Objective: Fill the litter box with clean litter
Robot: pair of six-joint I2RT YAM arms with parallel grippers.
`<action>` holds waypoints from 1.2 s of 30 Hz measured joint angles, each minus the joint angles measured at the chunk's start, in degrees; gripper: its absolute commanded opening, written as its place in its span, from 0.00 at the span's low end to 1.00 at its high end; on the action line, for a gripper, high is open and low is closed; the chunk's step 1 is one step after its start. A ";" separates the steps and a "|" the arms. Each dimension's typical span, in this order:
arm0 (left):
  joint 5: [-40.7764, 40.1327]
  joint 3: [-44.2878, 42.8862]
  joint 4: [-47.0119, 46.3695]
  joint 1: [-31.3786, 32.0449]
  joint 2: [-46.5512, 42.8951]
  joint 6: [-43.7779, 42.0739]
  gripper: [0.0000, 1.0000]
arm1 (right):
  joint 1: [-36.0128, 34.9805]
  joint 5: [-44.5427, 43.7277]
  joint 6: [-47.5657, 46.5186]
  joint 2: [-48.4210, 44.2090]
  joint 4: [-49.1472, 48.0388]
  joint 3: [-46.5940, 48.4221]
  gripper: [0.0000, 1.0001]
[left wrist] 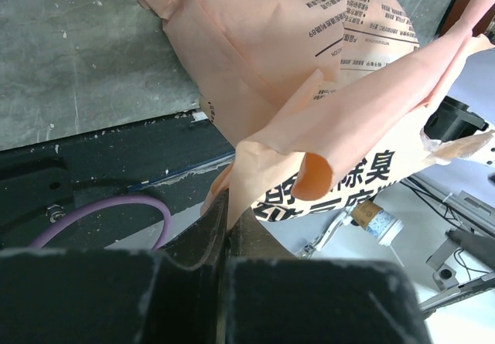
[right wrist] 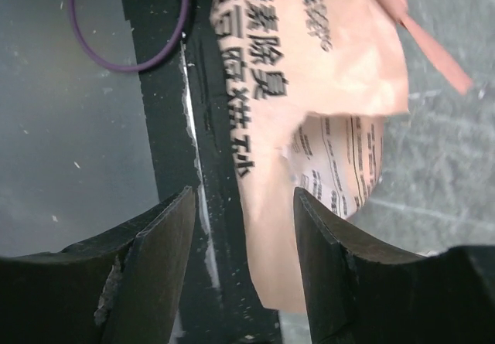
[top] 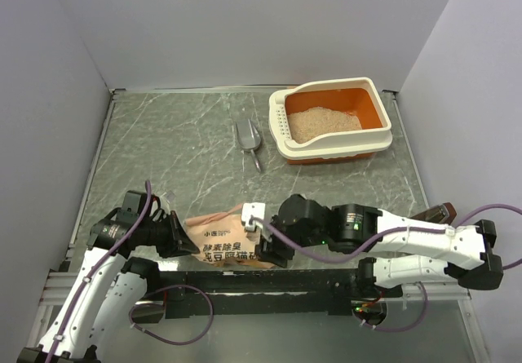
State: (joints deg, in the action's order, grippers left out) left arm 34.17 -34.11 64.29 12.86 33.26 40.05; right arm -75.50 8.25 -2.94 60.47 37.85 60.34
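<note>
The litter box (top: 383,122), cream rim around an orange basin, stands at the table's back right with pale beige clean litter (top: 325,122) heaped inside. A tan-orange printed bag (top: 224,241) lies at the near edge between my two arms. My left gripper (top: 181,236) is shut on a fold of the bag's left end; in the left wrist view the paper (left wrist: 309,73) is pinched between the closed jaws (left wrist: 224,205). My right gripper (top: 261,232) is at the bag's right end. Its jaws (right wrist: 244,197) stand open, with nothing between them.
A grey metal scoop (top: 247,139) lies on the marbled table left of the litter box. A brown object (top: 432,214) sits by the right arm. White walls close the table on three sides. The black front rail (top: 269,277) runs under the bag.
</note>
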 measured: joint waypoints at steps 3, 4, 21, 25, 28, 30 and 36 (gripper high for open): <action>-0.07 0.00 0.00 0.22 -0.07 0.00 0.01 | -4.68 -4.09 -2.75 0.13 -1.57 0.02 0.63; -0.09 0.02 0.00 0.24 -0.11 0.00 0.01 | -6.12 -5.53 -3.56 0.37 -1.84 0.09 0.63; -0.70 0.02 0.07 0.85 -0.79 -0.20 0.01 | -13.51 -16.37 -10.97 10.82 -6.14 1.90 0.63; -0.87 0.02 0.09 0.90 -0.79 -0.20 0.01 | -13.51 -16.11 -11.13 12.48 -7.10 1.88 0.63; -0.94 0.02 0.09 0.90 -0.79 -0.20 0.01 | -13.51 -16.15 -11.30 13.73 -7.52 1.57 0.63; -0.96 0.02 0.07 0.90 -0.79 -0.20 0.01 | -13.51 -16.35 -11.37 14.38 -7.56 1.05 0.63; -0.98 0.02 0.07 0.90 -0.72 -0.20 0.01 | -13.57 -17.66 -11.50 15.65 -7.63 -0.92 0.63</action>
State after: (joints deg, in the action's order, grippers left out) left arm 33.19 -34.09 64.36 13.76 32.53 39.86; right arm -89.08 -9.41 -14.44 76.12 30.22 59.42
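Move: The paper litter bag, already pinched at its left end by the left hand, has its middle about 10 cm to the right hand's left, 4 cm ahead and some 12 cm below. A white plastic tool lies roughly 14 cm ahead and 14 cm to the right of the right hand, and the metal scoop some 36 cm ahead and 4 cm left, both about 16 cm below. From the left hand the bag's middle is about 10 cm right, 4 cm ahead and 6 cm below. Towards the litter bag's near, lettered side comes the right hand, first about 5 cm left while easing back a couple of centimetres, then mostly down, ending some 7 cm lower. It rolls and tips its fingers more steeply down, about 20 degrees in all; they stay open around the line of the bag's edge without closing. The left hand holds still, keeping its pinch. ##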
